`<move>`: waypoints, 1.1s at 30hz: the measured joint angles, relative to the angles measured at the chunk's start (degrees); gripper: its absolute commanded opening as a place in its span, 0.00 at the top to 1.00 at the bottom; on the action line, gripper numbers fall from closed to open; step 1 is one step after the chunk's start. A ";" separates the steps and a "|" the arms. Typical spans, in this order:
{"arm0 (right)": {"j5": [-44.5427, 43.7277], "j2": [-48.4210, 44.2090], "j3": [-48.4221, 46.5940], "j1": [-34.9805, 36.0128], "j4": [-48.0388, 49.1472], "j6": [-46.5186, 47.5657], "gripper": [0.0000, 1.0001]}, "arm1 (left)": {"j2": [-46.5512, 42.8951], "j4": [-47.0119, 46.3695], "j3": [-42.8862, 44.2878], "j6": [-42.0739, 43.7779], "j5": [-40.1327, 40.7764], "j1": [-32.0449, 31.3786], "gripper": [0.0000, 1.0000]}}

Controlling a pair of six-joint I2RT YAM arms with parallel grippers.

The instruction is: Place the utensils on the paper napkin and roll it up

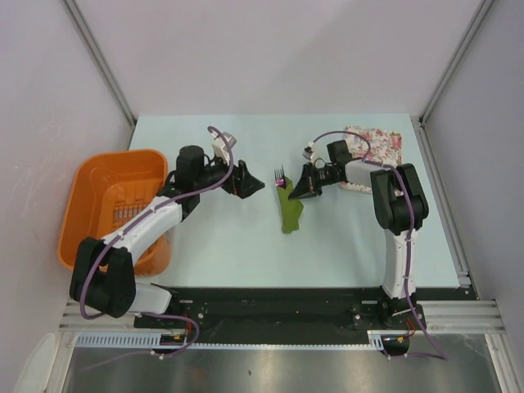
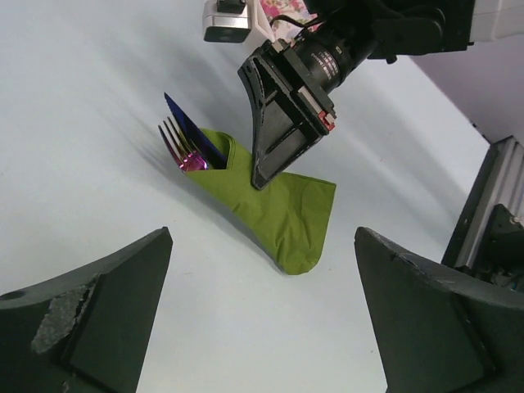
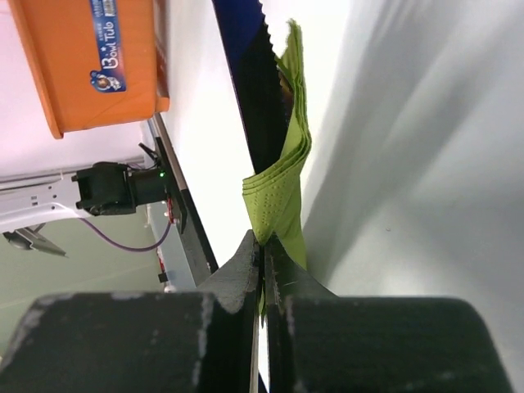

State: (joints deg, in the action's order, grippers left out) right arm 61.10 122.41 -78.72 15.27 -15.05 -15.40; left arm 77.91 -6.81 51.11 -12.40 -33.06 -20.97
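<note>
The olive-green paper napkin (image 1: 290,210) lies folded over the utensils (image 1: 280,175) at the table's middle, and their fork tines and dark blue blade poke out of its far end. In the left wrist view the napkin (image 2: 282,211) is a wrapped wedge with the fork and knife (image 2: 187,139) at its top left. My right gripper (image 1: 297,193) is shut on the napkin's right edge. The right wrist view shows this pinch (image 3: 264,239), with a fold of napkin (image 3: 282,176) clamped beside the dark knife (image 3: 250,82). My left gripper (image 1: 250,182) is open and empty, just left of the bundle (image 2: 262,246).
An orange basket (image 1: 115,205) stands at the table's left edge under the left arm. A pink-and-white floral pad (image 1: 377,146) lies at the back right, behind the right arm. Grey walls enclose the table, and a metal rail (image 1: 270,315) runs along its near edge.
</note>
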 measured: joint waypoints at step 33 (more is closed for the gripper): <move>6.78 -37.18 -3.72 12.13 -5.16 4.50 1.00 | -14.95 -30.36 -13.00 -16.24 -29.09 2.69 0.08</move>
State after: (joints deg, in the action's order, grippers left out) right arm 67.88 85.23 -82.43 27.40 -20.21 -10.90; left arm 62.96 -37.17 38.11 -28.64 -62.15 -18.28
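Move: The napkin roll, already pinched clear of the table in the right gripper, lies about 10 cm right of the empty left gripper, some 3 cm farther out and 15 cm below it. From the right gripper, the roll's middle is about 2 cm back, and the fork's tines stand about 6 cm ahead and 4 cm left. The left gripper is some 11 cm left of the right one, 5 cm nearer the base and 14 cm higher. Lift the roll with the right gripper kept shut on it, up about 27 cm, then also back some 13 cm, drifting left and tipping the utensil end upward. Meanwhile draw the wide-open left gripper back about 11 cm and up 9, swinging it clockwise some 25 degrees so its fingers face the rising roll, without taking it yet. ##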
